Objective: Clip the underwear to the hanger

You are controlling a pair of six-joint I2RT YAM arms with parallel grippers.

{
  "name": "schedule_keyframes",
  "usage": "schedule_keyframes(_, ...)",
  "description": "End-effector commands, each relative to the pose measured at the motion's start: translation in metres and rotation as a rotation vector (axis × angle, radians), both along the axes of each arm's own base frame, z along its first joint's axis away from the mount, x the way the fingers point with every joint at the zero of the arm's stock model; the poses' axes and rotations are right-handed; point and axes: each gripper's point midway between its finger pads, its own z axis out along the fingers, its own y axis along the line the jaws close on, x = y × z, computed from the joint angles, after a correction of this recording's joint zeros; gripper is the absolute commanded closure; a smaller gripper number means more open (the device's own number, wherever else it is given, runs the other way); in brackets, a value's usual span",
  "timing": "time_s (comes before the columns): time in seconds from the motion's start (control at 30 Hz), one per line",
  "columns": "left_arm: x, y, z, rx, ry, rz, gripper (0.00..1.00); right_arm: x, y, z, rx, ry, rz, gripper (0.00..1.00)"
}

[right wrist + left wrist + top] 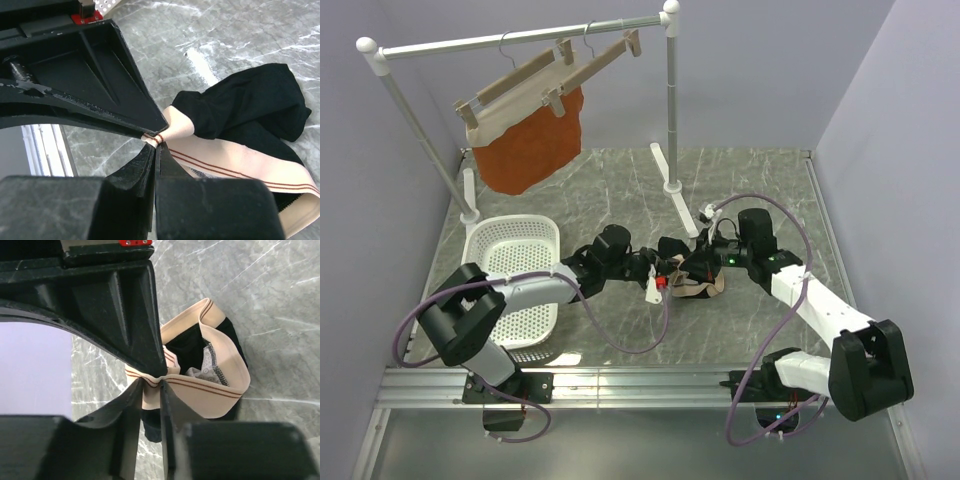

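The underwear (708, 286), black with a tan waistband, is held up above the marble table between both grippers. My left gripper (658, 276) is shut on a fold of the waistband; in the left wrist view the band (220, 370) is squeezed between the fingertips at the left gripper (152, 385). My right gripper (692, 270) is shut on another fold of the same waistband, seen at the right gripper (157, 141), with the black cloth (250, 100) spread beyond it. The hanger (608, 56), pale wood with two clips, hangs bare on the rail at the back.
A second wooden hanger holds a rust-orange garment (530, 145) on the same white rail (520, 38). The rack's right post (672, 110) and foot stand just behind the grippers. A white basket (480, 243) sits at the left beside my left arm.
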Motion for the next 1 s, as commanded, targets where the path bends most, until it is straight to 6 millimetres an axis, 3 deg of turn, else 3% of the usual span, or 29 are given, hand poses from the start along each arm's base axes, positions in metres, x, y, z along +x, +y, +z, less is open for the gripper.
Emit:
schedule_keyframes(0.0, 0.007, -0.01, 0.019, -0.033, -0.081, -0.016, 0.79, 0.0, 0.005, 0.004, 0.007, -0.033, 0.038, 1.0)
schedule_keyframes(0.1, 0.011, -0.009, 0.017, -0.036, -0.087, 0.005, 0.94, 0.0, 0.007, 0.004, 0.009, -0.032, 0.047, 1.0)
schedule_keyframes(0.23, 0.01, -0.007, 0.022, -0.041, -0.082, 0.004, 1.0, 0.006, 0.005, 0.002, -0.015, -0.042, 0.03, 0.99)
schedule_keyframes(0.27, 0.008, -0.006, 0.022, -0.033, -0.064, 0.002, 1.0, 0.008, 0.004, 0.002, -0.023, -0.048, 0.022, 0.85)
schedule_keyframes(0.37, 0.006, 0.0, 0.028, 0.009, 0.044, 0.04, 1.0, 0.022, -0.006, 0.005, -0.076, -0.09, -0.043, 0.59)
schedule_keyframes(0.47, 0.011, 0.013, 0.046, 0.053, 0.158, 0.133, 1.0, 0.038, -0.024, 0.019, -0.095, -0.123, -0.112, 0.5)
schedule_keyframes(0.5, 0.015, 0.02, 0.048, 0.074, 0.193, 0.179, 1.0, 0.043, -0.029, 0.023, -0.097, -0.127, -0.129, 0.48)
schedule_keyframes(0.53, 0.021, 0.022, 0.073, 0.042, 0.234, 0.221, 1.0, 0.046, -0.035, 0.031, -0.102, -0.137, -0.139, 0.47)
schedule_keyframes(0.57, 0.024, 0.035, 0.068, 0.085, 0.3, 0.281, 1.0, 0.054, -0.049, 0.036, -0.11, -0.142, -0.176, 0.46)
schedule_keyframes(0.6, 0.035, 0.039, 0.089, 0.059, 0.313, 0.34, 1.0, 0.06, -0.054, 0.048, -0.116, -0.166, -0.184, 0.45)
schedule_keyframes(0.63, 0.037, 0.055, 0.082, 0.091, 0.422, 0.421, 1.0, 0.058, -0.063, 0.044, -0.149, -0.141, -0.19, 0.45)
schedule_keyframes(0.7, 0.047, 0.065, 0.099, 0.077, 0.484, 0.503, 1.0, 0.059, -0.083, 0.045, -0.184, -0.097, -0.238, 0.45)
schedule_keyframes(0.83, 0.038, 0.076, 0.09, 0.114, 0.68, 0.618, 1.0, 0.036, -0.093, 0.031, -0.21, 0.022, -0.218, 0.48)
schedule_keyframes(0.97, 0.033, 0.084, 0.064, 0.155, 0.817, 0.692, 1.0, 0.016, -0.088, 0.014, -0.178, 0.142, -0.214, 0.48)
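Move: The underwear hangs from the right hand's shut fingers, its pinched waistband fold only about 1 cm to the right of the left hand's nearly closed fingertips. The bulk hangs some 5 cm below both hands and about 3 cm to their right. The white rack foot has its middle roughly 24 cm ahead of either hand, down on the table; the empty basket stands about 39 cm to the left and 2 cm farther out. The underwear's waistband is pinched by the left hand while the right still grips it; only then do the right fingers open to about half and let go, that hand backing off some 9 cm right and about 5 forward. The left hand, staying shut, lifts about 11 cm, swinging forward and left and turning roughly 30 degrees counter-clockwise, before sinking slightly. ##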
